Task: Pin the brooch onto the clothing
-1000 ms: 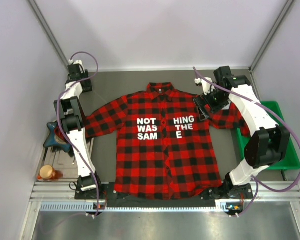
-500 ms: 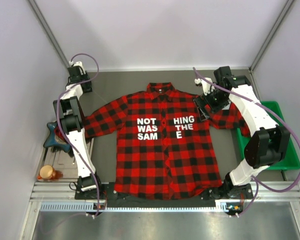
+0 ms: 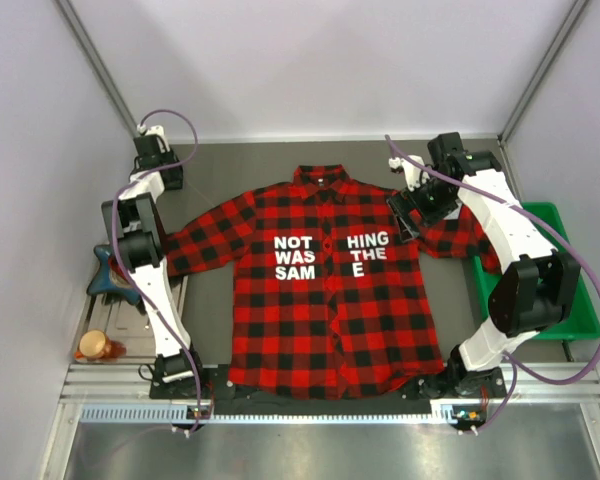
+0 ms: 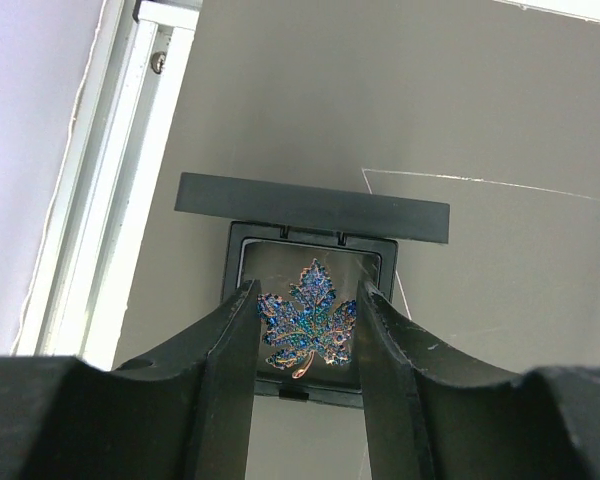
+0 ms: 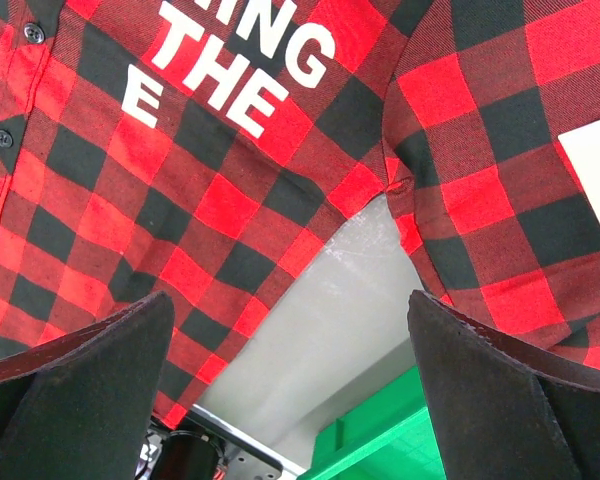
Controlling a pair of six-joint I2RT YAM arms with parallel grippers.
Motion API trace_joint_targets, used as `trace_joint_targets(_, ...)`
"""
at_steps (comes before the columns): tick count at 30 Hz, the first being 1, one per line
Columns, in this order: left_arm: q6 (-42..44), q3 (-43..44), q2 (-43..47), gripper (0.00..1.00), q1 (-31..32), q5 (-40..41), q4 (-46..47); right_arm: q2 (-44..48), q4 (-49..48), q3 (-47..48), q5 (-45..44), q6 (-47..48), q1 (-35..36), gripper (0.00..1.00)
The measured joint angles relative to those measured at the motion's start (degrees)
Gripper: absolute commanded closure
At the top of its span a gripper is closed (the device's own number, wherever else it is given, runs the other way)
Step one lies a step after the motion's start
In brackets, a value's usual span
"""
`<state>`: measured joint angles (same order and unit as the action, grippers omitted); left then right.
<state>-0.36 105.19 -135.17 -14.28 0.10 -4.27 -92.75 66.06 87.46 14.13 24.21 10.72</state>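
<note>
The brooch, a blue-green maple leaf edged in copper, sits over a small dark box whose lid stands open. My left gripper is at the table's far left corner, its fingers pressed against both side lobes of the leaf. The clothing, a red-and-black plaid shirt with white lettering, lies flat in the middle of the table. My right gripper hovers open over the shirt's right armpit, with nothing between its fingers.
A green bin stands at the right edge, its rim below the right gripper. A dark blue object and a round orange-brown one lie at the left edge. Side walls stand close to both arms.
The left gripper's jaws have narrowed, and the left arm's elbow has shifted slightly left. The right arm and the shirt have not moved.
</note>
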Motion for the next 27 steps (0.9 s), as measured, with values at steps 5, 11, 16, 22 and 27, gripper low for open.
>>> trace_joint_targets(5, 0.59, -1.51, 2.21, 0.72, 0.00, -0.02, 0.09, 0.00, 0.00, 0.00, 0.31, 0.42, 0.00, 0.01)
trace_joint_targets(11, 0.59, -5.33, 7.28, 0.72, -0.11, -2.47, 0.59, -0.22, 0.20, 0.87, 1.09, 0.90, 0.00, 0.01)
trace_joint_targets(16, 1.14, -10.71, 13.03, 0.72, -0.20, -5.95, 0.66, -0.66, 0.24, 2.40, 2.93, 1.07, 0.00, 0.01)
trace_joint_targets(22, 2.54, -21.20, 22.67, 0.71, 0.50, -15.17, -1.33, -1.05, -0.11, 5.84, 8.39, -0.07, -0.02, 0.01)
trace_joint_targets(27, 3.32, -30.58, 33.40, 0.65, 5.33, -22.67, -1.84, -1.90, -2.47, 9.88, 15.06, -2.93, -0.04, 0.01)
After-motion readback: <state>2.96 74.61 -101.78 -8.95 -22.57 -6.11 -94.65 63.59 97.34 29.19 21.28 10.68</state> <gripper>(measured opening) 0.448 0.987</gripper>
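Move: The brooch, already pinched in the left hand, is bound for the shirt, whose upper chest lies about 50 cm to that hand's right, 18 cm back and 3 cm lower. Level with the hand, some 48 cm right, is the collar; the near sleeve lies 19 cm right and 22 cm back, the open box 4 cm ahead. From the empty right hand, the upper chest lies 12 cm ahead, 25 cm left and 14 cm below. Keeping its pinch on the brooch, the left hand first rises almost straight up off the open box, then swings right and back towards the shirt, still climbing, to end roughly 14 cm right, 11 cm back and 9 cm up, the wrist turned some 25 degrees clockwise. The right hand, empty and wide open, starts a little later and lifts about 5 cm while shifting as far left over the shirt and slightly forward, its left side rolling up. ##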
